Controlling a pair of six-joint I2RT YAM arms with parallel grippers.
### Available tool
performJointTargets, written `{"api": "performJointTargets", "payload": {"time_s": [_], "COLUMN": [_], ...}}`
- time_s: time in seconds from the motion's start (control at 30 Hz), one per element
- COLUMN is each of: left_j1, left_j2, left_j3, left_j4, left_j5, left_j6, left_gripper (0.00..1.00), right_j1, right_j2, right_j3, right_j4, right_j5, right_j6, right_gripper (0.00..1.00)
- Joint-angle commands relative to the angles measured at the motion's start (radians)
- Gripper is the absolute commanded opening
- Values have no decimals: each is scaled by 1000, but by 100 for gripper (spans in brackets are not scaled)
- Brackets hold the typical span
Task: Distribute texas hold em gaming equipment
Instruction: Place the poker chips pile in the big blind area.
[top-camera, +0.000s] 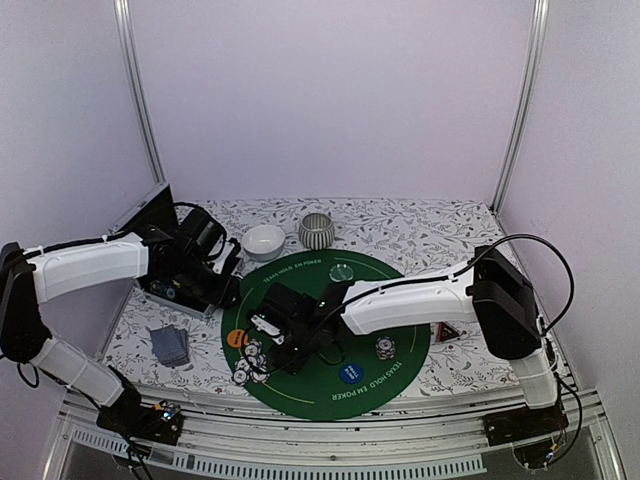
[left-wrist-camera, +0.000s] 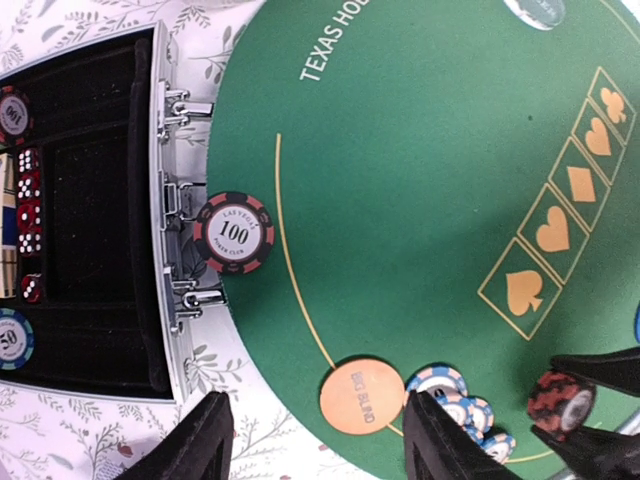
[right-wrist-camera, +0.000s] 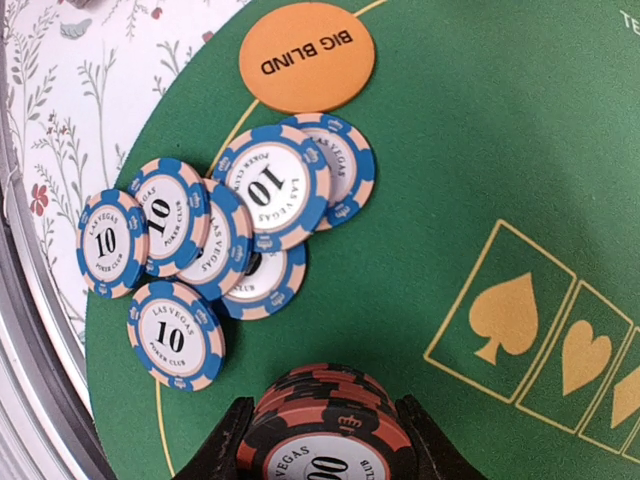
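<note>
My right gripper (right-wrist-camera: 325, 445) is shut on a stack of red-black poker chips (right-wrist-camera: 325, 420), held just over the green mat (right-wrist-camera: 480, 150) at its left front (top-camera: 275, 350). Several blue 10 chips (right-wrist-camera: 262, 190) lie spread beside an orange Big Blind disc (right-wrist-camera: 307, 55). My left gripper (left-wrist-camera: 320, 445) hangs open and empty above that orange disc (left-wrist-camera: 362, 396), near the mat's left edge. A single red-black 100 chip (left-wrist-camera: 235, 232) lies flat by the case. A blue disc (top-camera: 350, 373), a pale green disc (top-camera: 341, 271), another chip stack (top-camera: 386, 348), cards (top-camera: 170, 345) and a triangle (top-camera: 447, 330) also show.
An open black case (left-wrist-camera: 90, 200) with dice (left-wrist-camera: 28, 210) and chips stands left of the mat, its metal latches (left-wrist-camera: 185, 200) facing the mat. A white bowl (top-camera: 264, 241) and a striped grey bowl (top-camera: 317, 231) sit behind the mat. The right arm (top-camera: 410, 305) stretches across the mat.
</note>
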Motion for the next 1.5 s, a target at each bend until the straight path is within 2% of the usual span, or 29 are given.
{"api": "performJointTargets", "payload": {"time_s": [0.0,0.33,0.47,0.57,0.83,1.07,1.3,1.37,1.47], "left_j1": [14,22,25,25,25,26,26,27,26], "left_j2": [-16,-27,-31,-31,-32,-31,-41,-44,-49], "left_j3": [1,9,11,11,16,20,22,23,23], "left_j4": [-9,-18,-18,-20,-26,-31,-35,-35,-36], "left_j5": [8,16,20,22,21,22,30,30,32], "left_j6": [18,32,33,33,37,41,45,47,51], "left_gripper": [60,60,60,60,60,61,61,61,61], "right_j1": [31,57,59,60,56,57,57,57,57], "right_j2": [59,113,113,118,127,131,162,155,122], "right_j3": [84,135,134,134,140,163,190,199,205], "right_j4": [-72,-122,-121,-124,-130,-144,-148,-149,-142], "right_j5": [17,2,-40,-16,11,16,23,22,23], "right_j6": [-35,-52,-64,-74,-90,-91,-94,-101,-113], "right_gripper": [14,14,18,27,41,61,75,97,99]}}
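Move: The right gripper holds the red-and-black poker chips pile. Its clear spot on the mat is about 3 cm back, 1 cm left and 3 cm below. The lone blue-rimmed 10 chip lies roughly 4 cm back and 5 cm left of the hand, the overlapping 10 chips 7 cm left and level with it, and the orange big blind disc 5 cm ahead and 10 cm left. From the left hand, that spot lies about 13 cm back, 11 cm right and 9 cm down. Bring the right gripper back about 2.5 cm while lowering it some 1.5 cm and easing it slightly left, setting the held pile down beside the lone 10 chip, with a small counter-clockwise turn of the wrist. Pause there, then open the fingers wide to let go of the pile, drifting barely left and forward while staying low around it. ##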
